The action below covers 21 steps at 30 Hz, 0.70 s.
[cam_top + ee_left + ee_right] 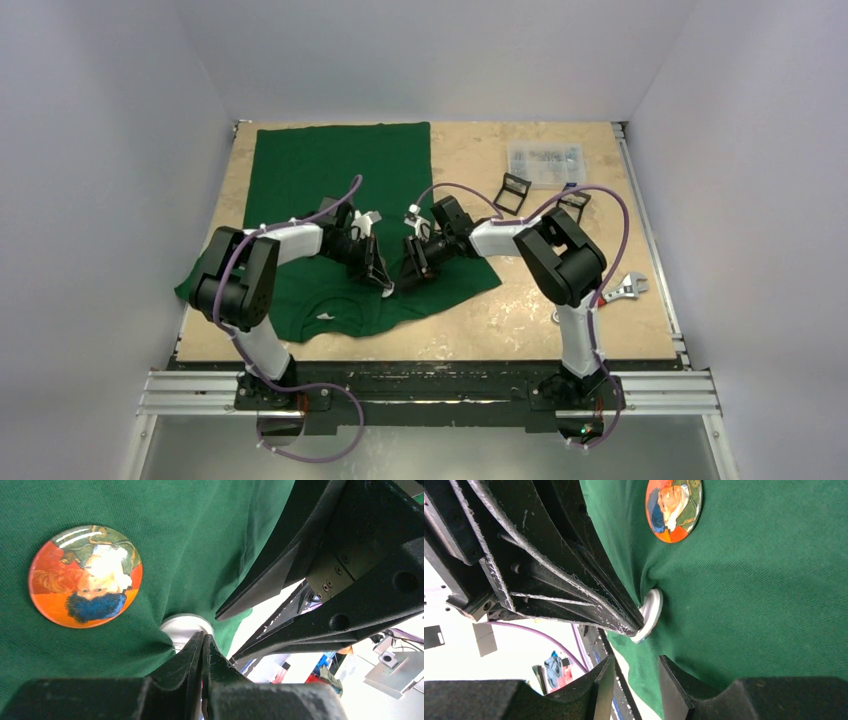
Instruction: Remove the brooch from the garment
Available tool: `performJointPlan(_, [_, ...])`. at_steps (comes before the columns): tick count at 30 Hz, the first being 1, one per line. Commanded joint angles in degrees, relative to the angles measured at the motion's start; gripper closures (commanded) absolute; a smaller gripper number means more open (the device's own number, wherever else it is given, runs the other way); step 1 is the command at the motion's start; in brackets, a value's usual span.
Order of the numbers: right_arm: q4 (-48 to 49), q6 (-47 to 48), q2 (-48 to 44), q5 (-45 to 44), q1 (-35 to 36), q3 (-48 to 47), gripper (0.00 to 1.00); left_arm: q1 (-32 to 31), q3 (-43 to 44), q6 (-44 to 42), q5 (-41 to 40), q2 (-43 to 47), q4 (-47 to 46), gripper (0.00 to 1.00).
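The dark green garment [330, 170] lies on the left half of the table, and part of it is lifted between the two arms. A round brooch [85, 575] with an orange, blue and green picture is pinned flat on the cloth, and it also shows in the right wrist view as the brooch [673, 507]. Below it a silver-white disc [186, 626] sticks out where the cloth bunches up. My left gripper [203, 647] is shut on the rim of this disc [651, 611]. My right gripper [636, 690] is open just under the disc, with nothing [644, 675] between its fingers.
At the back right of the table [560, 320] stands a clear plastic box [545, 160]. Two small black frames [512, 190] [573, 203] lie in front of it. A wrench [625, 290] lies beside the right arm. White walls close in the sides.
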<state>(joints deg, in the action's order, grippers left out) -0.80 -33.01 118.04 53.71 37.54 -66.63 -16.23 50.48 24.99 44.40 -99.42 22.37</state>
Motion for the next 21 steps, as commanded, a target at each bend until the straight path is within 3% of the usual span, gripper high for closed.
performJointPlan(1, [4.4,-2.9,0.8,0.7,0.7,-2.6,0.61,0.4,2.3,0.7,1.6,-1.0,-0.2,1.0])
performJointPlan(8, [5.6,-4.5,2.9,-0.4,0.9,-3.6,0.66,0.5,2.6,1.2,2.3,-1.3,-0.6,1.0])
performJointPlan(15, [6.3,-5.2,4.8,0.6,0.9,-4.3,0.78,0.9,2.6,1.4,2.4,-1.2,-0.7,1.0])
performJointPlan(21, [6.1,-4.9,5.6,0.8,0.9,-4.3,0.85,2.5,0.6,1.3,1.4,3.1,-1.0,0.97])
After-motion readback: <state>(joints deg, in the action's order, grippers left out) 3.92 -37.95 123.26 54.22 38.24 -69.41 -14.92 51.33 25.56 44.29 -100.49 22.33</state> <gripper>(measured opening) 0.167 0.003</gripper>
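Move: The brooch, the silver pin lifted out of the garment plane, is already at the left hand's shut fingertips, its middle about 1 cm back and 1 cm to the right. From the open right hand it lies some 3 cm to the left, level in reach and about 1 cm lower. The orange badge sits about 5 cm farther out than the left hand, straight ahead and 2 cm below. The neck label is roughly 11 cm left of the left hand, 6 cm nearer and 3 cm lower. The brooch stays at the left fingertips, which remain shut and drift barely 1 cm forward, while the right hand comes in towards its rim: first about 1.5 cm left and 1 cm forward, then 1.5 cm down. The right fingers go from less than half open to nearly shut, bringing their tips around the rim's edge; a firm pinch can't be seen yet. ##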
